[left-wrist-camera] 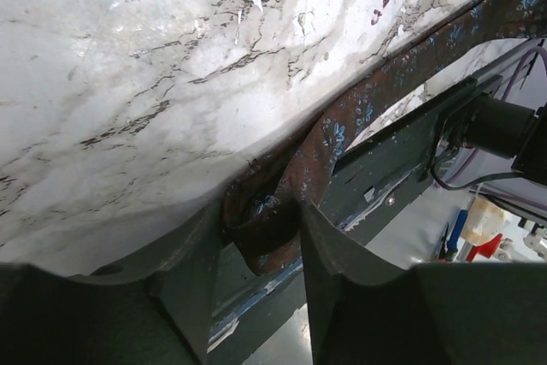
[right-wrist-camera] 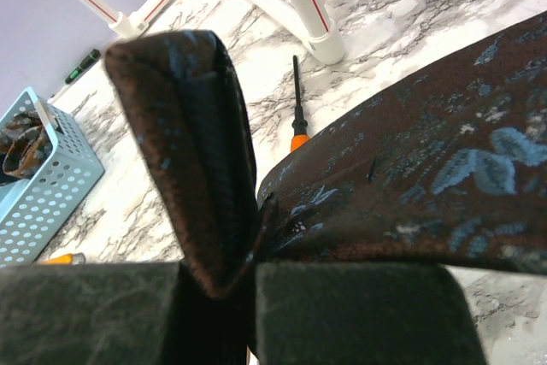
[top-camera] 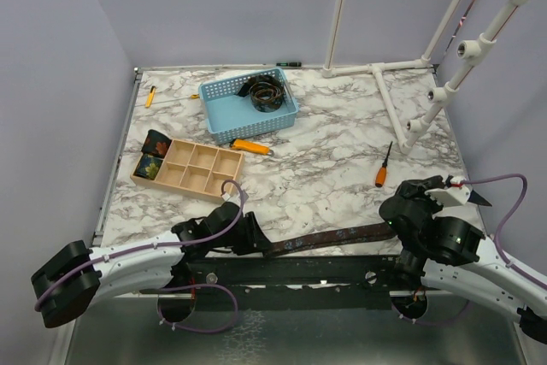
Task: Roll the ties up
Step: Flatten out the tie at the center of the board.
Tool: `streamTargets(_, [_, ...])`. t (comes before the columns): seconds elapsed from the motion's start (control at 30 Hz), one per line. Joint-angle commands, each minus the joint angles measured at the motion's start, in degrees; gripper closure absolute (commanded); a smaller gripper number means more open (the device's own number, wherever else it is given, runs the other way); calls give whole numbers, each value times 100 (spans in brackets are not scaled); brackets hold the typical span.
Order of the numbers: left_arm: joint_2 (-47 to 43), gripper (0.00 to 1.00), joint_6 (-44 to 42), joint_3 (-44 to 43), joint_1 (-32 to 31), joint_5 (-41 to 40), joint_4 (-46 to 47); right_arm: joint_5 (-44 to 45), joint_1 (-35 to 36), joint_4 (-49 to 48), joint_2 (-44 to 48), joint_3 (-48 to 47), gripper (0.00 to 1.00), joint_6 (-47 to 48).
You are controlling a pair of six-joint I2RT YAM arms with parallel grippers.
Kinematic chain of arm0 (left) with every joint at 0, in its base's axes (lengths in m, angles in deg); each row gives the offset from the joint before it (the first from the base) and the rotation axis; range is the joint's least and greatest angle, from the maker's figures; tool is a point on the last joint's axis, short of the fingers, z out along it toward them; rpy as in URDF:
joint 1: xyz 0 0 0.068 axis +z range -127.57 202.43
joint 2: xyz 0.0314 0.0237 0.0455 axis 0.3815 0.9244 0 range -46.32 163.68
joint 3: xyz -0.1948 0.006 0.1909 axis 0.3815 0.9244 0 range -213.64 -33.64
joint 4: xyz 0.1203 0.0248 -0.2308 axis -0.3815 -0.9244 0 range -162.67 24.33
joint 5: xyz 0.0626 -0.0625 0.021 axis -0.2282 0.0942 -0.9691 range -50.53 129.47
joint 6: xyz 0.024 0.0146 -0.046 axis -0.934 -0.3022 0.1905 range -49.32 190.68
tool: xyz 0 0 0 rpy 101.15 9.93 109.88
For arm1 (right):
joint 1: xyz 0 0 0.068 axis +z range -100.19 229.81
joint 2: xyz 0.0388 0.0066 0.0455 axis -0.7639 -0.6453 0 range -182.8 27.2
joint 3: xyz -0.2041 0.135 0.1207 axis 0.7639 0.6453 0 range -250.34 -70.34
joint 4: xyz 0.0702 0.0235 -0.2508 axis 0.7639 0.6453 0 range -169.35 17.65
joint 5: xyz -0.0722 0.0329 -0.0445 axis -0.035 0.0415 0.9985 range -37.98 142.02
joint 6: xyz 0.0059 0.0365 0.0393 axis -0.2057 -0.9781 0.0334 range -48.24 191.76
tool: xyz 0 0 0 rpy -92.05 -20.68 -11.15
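A dark brown tie (top-camera: 329, 238) with small blue flowers lies stretched along the table's near edge between my two grippers. My left gripper (top-camera: 256, 241) is at its left end. In the left wrist view the tie (left-wrist-camera: 342, 126) curls into a small fold that fills the gap between the left gripper's (left-wrist-camera: 261, 220) fingertips and touches both. My right gripper (top-camera: 395, 226) holds the wide end. In the right wrist view the tie (right-wrist-camera: 410, 194) is pinched between the right gripper's (right-wrist-camera: 255, 275) shut fingers, with a flap standing up on the left.
A blue basket (top-camera: 224, 117) at the back holds a rolled tie (top-camera: 267, 91). A wooden divided tray (top-camera: 192, 168) has rolled ties (top-camera: 149, 164) in its left cells. An orange screwdriver (top-camera: 382, 173), an orange cutter (top-camera: 250, 146) and a white pipe frame (top-camera: 389, 96) lie around.
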Motion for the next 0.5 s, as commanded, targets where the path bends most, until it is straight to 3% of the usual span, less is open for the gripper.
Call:
streamTargets(0.0, [35,63,-139,133,29,277,221,37,-35,-71,46,59,100,23])
streamTargets(0.27, [-176,79,-147,204,31,268,220,50,-39,-69,-20,52,100,22])
streamTargets(0.4, [-224,99,-292,124,34,248,221,50,-32,-62,-74,37,100,27])
streamTargets(0.47, [-229,100,-364,42,34,190,214,46,-35,-24,-84,12,100,2])
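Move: The near end of the tie, curled over, lies between the left hand's open fingertips, about 1 cm to the right and 1 cm below the hand point. The dark rail is some 5 cm back and a little lower; the wooden tray is about 25 cm ahead and 25 cm left, the orange cutter roughly 33 cm ahead and 6 cm left. From the right hand, that tie end is about 35 cm left, 11 cm back and 17 cm below. The left hand, its fingers slanting down and to the right, shuts from a bit under half open to almost closed and pinches the curled near end of the tie, easing back towards the dark rail by only about half a centimetre with hardly any turn of the wrist. The right hand stays in place up over the board, its closed fingers keeping hold of the tie's other end. ##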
